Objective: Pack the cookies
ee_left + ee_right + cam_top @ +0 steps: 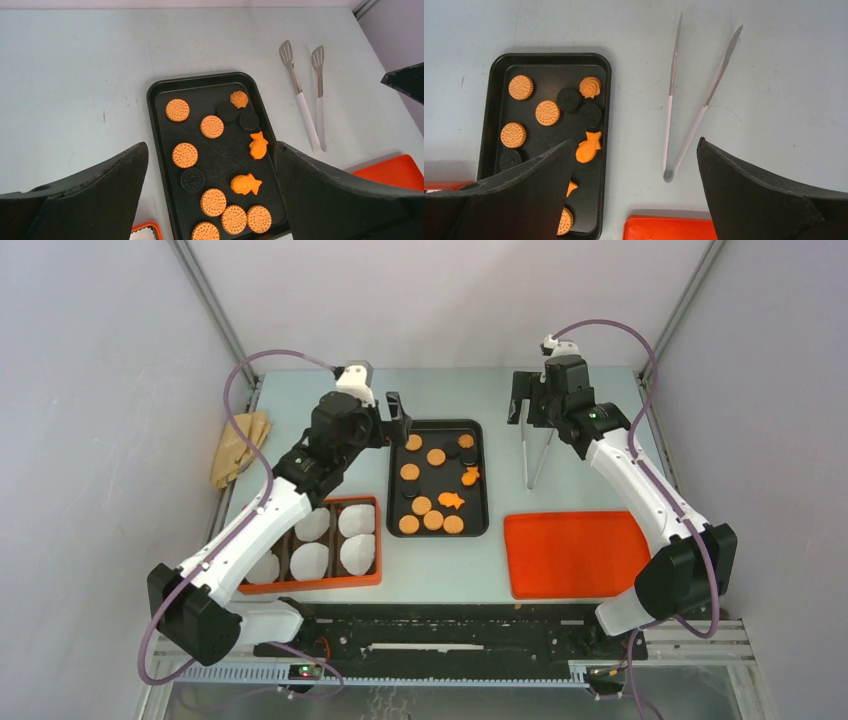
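A black tray (478,475) in the middle of the table holds the cookies (432,520): several round orange-brown discs (213,201), two orange fish shapes (246,184), a few dark rounds (192,179) and one orange swirl (239,99). My left gripper (397,418) hovers above the tray's far left corner, open and empty. My right gripper (530,400) hovers at the back right above metal tongs (535,455), open and empty. An orange box (310,585) with white paper liners (356,552) in its compartments lies left of the tray.
An orange lid (575,553) lies flat at the front right, also in the right wrist view (669,229). A crumpled tan cloth (240,445) lies at the table's left edge. The tongs (696,100) lie open on the table right of the tray, behind the lid.
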Controlling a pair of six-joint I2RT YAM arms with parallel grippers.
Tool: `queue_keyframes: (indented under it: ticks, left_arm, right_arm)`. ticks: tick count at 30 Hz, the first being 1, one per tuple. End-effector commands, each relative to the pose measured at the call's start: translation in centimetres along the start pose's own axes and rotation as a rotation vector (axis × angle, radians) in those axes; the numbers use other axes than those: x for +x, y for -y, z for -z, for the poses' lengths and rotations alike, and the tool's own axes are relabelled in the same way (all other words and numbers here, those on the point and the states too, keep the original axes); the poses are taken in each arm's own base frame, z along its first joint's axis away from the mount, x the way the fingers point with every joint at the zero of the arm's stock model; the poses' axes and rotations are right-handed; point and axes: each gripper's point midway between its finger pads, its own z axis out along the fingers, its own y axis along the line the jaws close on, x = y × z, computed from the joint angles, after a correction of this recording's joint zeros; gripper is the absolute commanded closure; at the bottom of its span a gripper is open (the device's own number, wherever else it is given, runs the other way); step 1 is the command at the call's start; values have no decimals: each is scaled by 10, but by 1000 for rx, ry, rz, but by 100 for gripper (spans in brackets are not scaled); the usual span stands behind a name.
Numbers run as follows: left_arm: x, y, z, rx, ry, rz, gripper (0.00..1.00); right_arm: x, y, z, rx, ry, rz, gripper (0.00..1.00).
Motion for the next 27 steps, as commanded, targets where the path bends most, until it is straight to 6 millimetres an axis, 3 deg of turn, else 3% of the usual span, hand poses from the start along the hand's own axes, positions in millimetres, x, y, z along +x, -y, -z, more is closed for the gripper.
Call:
queue_keyframes:
  ticks: [1, 9, 15, 20, 23, 27]
  left_arm:
    - [-5, 5, -8, 20, 3, -18, 0]
    - [9, 55, -19, 275, -150, -55, 0]
    - [31, 36, -42, 152, -201, -16, 0]
    - [46, 29, -46, 113, -235, 12, 1]
    - [39, 28, -42, 104, -213, 18, 2]
    - [-4, 19, -30, 49, -57, 5, 0]
  right_arm:
    - [-14, -1, 3, -5, 51, -9, 0]
    - [11, -15, -6, -72, -40, 8, 0]
    - [45, -43, -10, -119, -121, 32, 6]
    - [85, -62, -16, -139, -211, 70, 11]
    - [89, -65, -17, -142, -208, 66, 16]
    - [71, -73, -9, -172, -148, 63, 22]
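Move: Right of the tray and high above it, the right hand has the small fish cookie on the tray's right side about 12 cm to its left, 5 cm back and 23 cm below. The other fish cookie is some 17 cm left and 12 cm back, a black cookie 12 cm left and level, the spatulas about 8 cm right and 3 cm ahead. Under the left hand, roughly 27 cm down, the left-side round cookie is 5 cm right and 3 cm ahead, with a black cookie 6 cm nearer than it. Sinking some 9 cm, the right hand swings about 7 cm left and 4 cm back towards the fish cookies, tipping down and turning slightly counter-clockwise while its fingers start to narrow. The left hand, still wide open, drops about 6 cm and goes right over the tray, easing back a little left at the end, and tips down too. Neither touches anything. ##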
